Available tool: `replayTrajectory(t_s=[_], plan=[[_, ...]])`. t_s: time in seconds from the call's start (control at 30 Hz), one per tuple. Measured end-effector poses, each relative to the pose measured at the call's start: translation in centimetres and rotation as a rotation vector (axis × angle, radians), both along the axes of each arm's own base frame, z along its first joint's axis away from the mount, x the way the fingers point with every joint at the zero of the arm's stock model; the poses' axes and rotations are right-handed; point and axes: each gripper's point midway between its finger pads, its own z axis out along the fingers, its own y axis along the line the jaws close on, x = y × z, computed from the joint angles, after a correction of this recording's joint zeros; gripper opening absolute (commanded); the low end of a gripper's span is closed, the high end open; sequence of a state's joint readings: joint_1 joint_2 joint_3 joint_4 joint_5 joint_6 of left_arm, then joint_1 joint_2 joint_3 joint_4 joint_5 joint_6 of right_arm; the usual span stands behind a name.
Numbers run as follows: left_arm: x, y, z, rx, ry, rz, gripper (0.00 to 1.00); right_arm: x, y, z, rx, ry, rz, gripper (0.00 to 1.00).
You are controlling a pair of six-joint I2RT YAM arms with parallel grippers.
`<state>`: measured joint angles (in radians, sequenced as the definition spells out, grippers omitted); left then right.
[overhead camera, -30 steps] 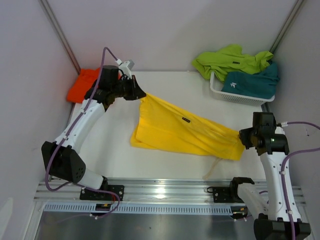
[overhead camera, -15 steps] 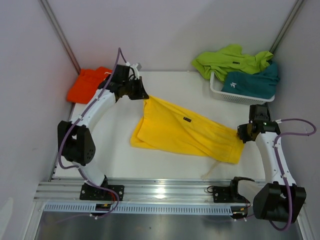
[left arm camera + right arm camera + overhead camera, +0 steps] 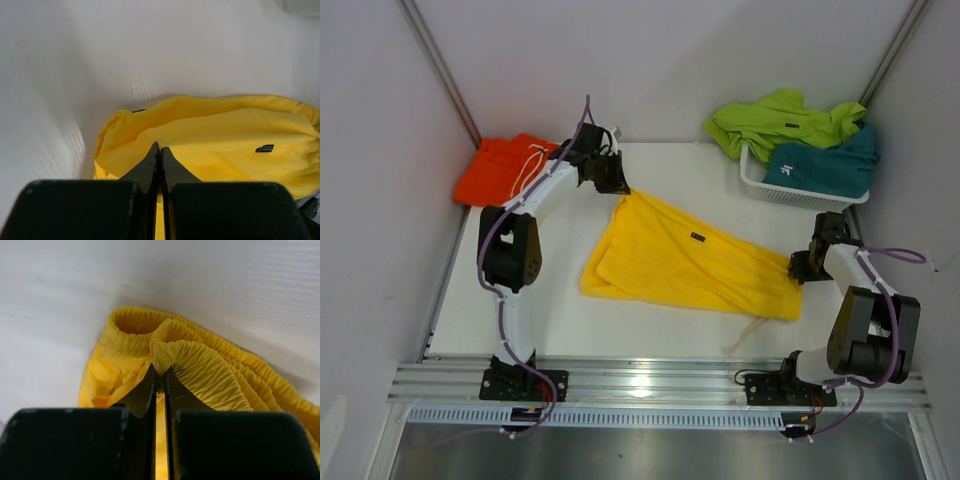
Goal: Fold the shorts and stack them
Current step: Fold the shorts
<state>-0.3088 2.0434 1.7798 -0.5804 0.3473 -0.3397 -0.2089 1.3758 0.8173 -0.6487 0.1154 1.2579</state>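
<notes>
Yellow shorts (image 3: 680,260) lie stretched across the middle of the table, pulled between both arms. My left gripper (image 3: 617,190) is shut on their far left corner, the thin hem pinched between its black fingers (image 3: 150,165). My right gripper (image 3: 798,268) is shut on the gathered elastic waistband (image 3: 200,365) at the right end. A drawstring (image 3: 745,335) trails off toward the near edge. Orange shorts (image 3: 500,168) lie folded at the back left. Lime green shorts (image 3: 775,120) and teal shorts (image 3: 825,165) lie in and over the basket.
A white mesh basket (image 3: 765,188) stands at the back right corner. Grey walls close in the table on the left, back and right. A metal rail (image 3: 640,380) runs along the near edge by the arm bases.
Both arms have come down lower over the table. The left gripper has carried its corner of the yellow shorts down and a little to the right; the right gripper has lowered its end too.
</notes>
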Motion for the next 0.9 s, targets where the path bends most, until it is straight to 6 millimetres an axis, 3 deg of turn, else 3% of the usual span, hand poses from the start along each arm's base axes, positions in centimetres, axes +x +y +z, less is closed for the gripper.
replayTrajectory(t_s=[0.13, 0.37, 0.53, 0.57, 0.63, 0.7, 0.73, 0.83, 0.87, 0.9], plan=[[1.5, -0.3, -2.1, 0.019, 0.031, 0.007, 0.01, 1.1, -0.3, -1.5, 0.014, 0.009, -0.003, 0.0], [3.1, 0.1, -5.3, 0.074, 0.076, 0.039, 0.05, 4.0, -0.9, -1.9, 0.014, -0.011, 0.019, 0.0], [3.3, 1.6, -6.0, 0.115, 0.093, 0.076, 0.16, 6.3, -1.5, -2.1, 0.003, -0.019, 0.051, 0.0], [3.4, 2.1, -6.1, 0.122, 0.092, 0.087, 0.21, 7.0, -1.7, -2.1, 0.0, -0.023, 0.058, 0.05], [3.7, 2.9, -6.2, 0.137, 0.091, 0.099, 0.42, 7.9, -2.0, -2.1, -0.007, -0.025, 0.074, 0.13], [4.1, 4.0, -6.3, 0.152, 0.09, 0.125, 0.53, 9.2, -2.4, -2.1, -0.019, -0.029, 0.099, 0.27], [4.3, 4.6, -6.4, 0.16, 0.09, 0.141, 0.55, 9.8, -2.7, -2.0, -0.027, -0.033, 0.113, 0.3], [4.8, 5.9, -6.5, 0.184, 0.084, 0.178, 0.63, 11.0, -3.1, -1.5, -0.054, -0.048, 0.16, 0.53], [4.9, 6.1, -6.5, 0.185, 0.081, 0.185, 0.64, 11.1, -3.1, -1.4, -0.06, -0.051, 0.175, 0.67], [4.9, 6.3, -6.5, 0.191, 0.077, 0.194, 0.64, 11.3, -3.2, -1.2, -0.066, -0.054, 0.189, 0.74]])
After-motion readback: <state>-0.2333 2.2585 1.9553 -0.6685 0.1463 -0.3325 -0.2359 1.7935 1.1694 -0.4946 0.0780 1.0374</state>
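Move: Each hand still pinches a corner of the yellow shorts. The left hand's landing spot on the table is about 3 cm ahead and 11 cm below; the shorts' middle lies some 13 cm back and 16 cm right of that hand, the red shorts about 28 cm left and 4 cm ahead. The right hand's spot is roughly 8 cm ahead, 2 cm right and 4 cm down, with the white basket about 22 cm ahead and 3 cm right, and the shorts' middle 22 cm left, 5 cm ahead. The left hand keeps its pinch on the far corner of the yellow shorts and lowers it about 6 cm while easing 3 cm forward, then opens wide, lets go and slides off some 5 cm to the left, turning slightly counter-clockwise. Meanwhile the right hand, sinking a little at first, draws the waistband corner about 8 cm forward and slightly right, low over the table towards the white basket, then opens around the cloth, still drifting forward and starting to rise with a turn of about 10 degrees counter-clockwise. ##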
